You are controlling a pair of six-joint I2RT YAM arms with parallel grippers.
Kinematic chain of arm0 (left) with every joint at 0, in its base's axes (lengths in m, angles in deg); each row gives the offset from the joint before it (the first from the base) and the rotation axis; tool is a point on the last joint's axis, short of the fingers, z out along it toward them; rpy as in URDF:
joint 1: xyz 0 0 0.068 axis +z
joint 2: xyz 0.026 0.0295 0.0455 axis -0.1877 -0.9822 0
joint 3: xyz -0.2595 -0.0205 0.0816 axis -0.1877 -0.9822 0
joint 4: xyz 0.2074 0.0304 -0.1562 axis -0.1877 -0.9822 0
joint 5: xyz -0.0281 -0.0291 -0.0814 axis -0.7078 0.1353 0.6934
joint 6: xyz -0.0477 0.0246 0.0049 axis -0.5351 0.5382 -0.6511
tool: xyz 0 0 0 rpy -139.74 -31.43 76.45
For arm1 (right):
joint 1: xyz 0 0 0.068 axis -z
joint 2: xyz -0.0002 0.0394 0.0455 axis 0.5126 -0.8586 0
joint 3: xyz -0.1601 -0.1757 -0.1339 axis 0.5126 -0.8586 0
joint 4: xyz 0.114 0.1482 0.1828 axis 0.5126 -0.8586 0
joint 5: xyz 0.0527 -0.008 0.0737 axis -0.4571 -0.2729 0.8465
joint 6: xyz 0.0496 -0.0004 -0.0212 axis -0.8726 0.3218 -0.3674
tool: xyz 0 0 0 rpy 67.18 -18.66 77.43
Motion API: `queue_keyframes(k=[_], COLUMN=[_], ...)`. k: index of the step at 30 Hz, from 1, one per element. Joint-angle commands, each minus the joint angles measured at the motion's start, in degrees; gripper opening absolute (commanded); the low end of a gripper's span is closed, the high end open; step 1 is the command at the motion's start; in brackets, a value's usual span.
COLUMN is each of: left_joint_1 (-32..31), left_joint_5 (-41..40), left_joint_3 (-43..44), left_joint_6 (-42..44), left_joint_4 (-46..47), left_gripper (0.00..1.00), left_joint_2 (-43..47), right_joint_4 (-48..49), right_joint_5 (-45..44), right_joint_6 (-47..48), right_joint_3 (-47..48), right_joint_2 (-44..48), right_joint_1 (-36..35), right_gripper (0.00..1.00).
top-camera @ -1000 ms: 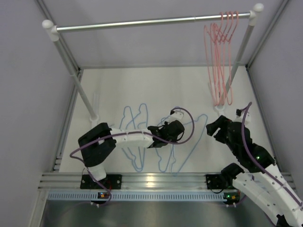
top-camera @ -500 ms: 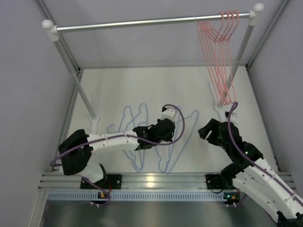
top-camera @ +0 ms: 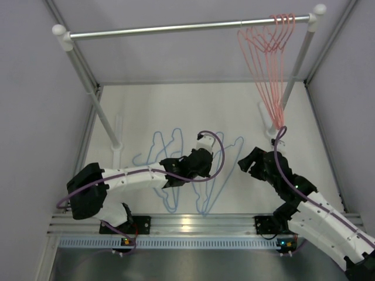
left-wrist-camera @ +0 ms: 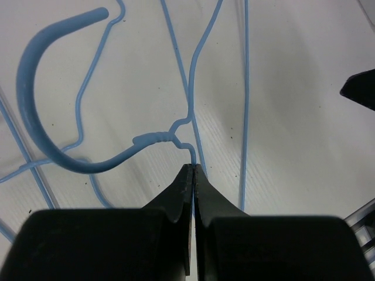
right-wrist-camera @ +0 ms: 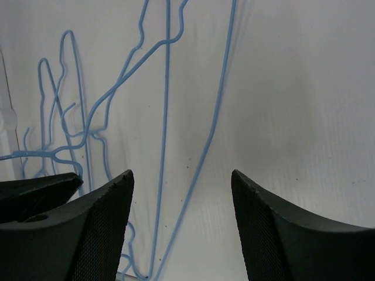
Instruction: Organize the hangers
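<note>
Several pink-red hangers [top-camera: 268, 58] hang at the right end of the silver rail [top-camera: 176, 27]. Several light blue hangers [top-camera: 166, 146] lie on the white table. My left gripper [left-wrist-camera: 193, 167] is shut on the wire of one blue hanger [left-wrist-camera: 157, 139], just below its twisted neck, with the hook [left-wrist-camera: 32, 88] curving off to the left. From above, this gripper [top-camera: 202, 164] sits mid-table, and the held hanger [top-camera: 224, 172] stretches down to the right. My right gripper [right-wrist-camera: 181, 174] is open above bare table, blue wire [right-wrist-camera: 167, 88] just left of it; from above it [top-camera: 249, 161] hovers right of the held hanger.
The rail rests on two grey posts, the left [top-camera: 96, 105] and the right [top-camera: 296, 70], each with a foot on the table. Grey walls enclose the sides and back. An aluminium rail [top-camera: 187, 225] carrying both arm bases runs along the near edge.
The left arm has pulled back to the left, dragging the held blue hanger with it. The right arm has followed leftward. The pink-red hangers have swung to the left on the rail.
</note>
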Motion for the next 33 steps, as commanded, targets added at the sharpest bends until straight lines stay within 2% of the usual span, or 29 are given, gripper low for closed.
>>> queue_keyframes(k=[1,11,28,31,32,33], left_joint_1=[-0.46,-0.90,-3.10,-3.45,-3.54,-3.54], left_joint_5=[-0.12,0.40,0.93,0.75,0.32,0.22], left_joint_3=[-1.20,-2.08,-0.77,-0.85,-1.03,-1.20], left_joint_6=[0.52,-0.27,-1.15,-1.15,-1.15,-1.15], left_joint_4=[1.53,2.41,3.82,3.82,3.82,3.82], left_gripper=[0.00,0.00,0.00,0.00,0.00,0.00], left_joint_2=[1.98,1.72,-1.27,-1.36,-1.27,-1.09], right_joint_4=[12.57,34.29,52.86,55.31,56.02,56.20], right_joint_5=[1.45,2.43,3.83,4.88,5.06,5.15], right_joint_6=[-4.20,-16.69,-25.57,-26.62,-26.89,-27.06], right_joint_3=[-1.64,-5.08,-3.76,-3.14,-3.23,-3.32], right_joint_2=[-3.98,-16.11,-36.42,-38.88,-39.32,-39.67], right_joint_1=[-1.31,-1.75,-1.75,-1.75,-1.84,-1.75], right_gripper=[0.65,0.66,0.66,0.58,0.46,0.39])
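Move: The near shoulder of the blue hanger held by the left gripper is about 9 cm ahead of the right hand, 9 cm to its left and 3 cm lower; from the left hand, it is some 9 cm ahead, 4 cm right and 3 cm down. The left gripper is level with the right hand, about 13 cm to its left. A lying blue hanger is below that gripper, and the blue pile some 31 cm left of the right hand, both about 11 cm lower and nearly level fore and aft. Send the open right gripper left and forward, about 8 cm each way and 5 cm down, to the shoulder of the held hanger, rolling its left side up some 25 degrees on the way. Start closing its fingers around the bar at the end. Keep the left fingers shut on the hanger's neck while easing that hand back and slightly down, about 2 cm each. ##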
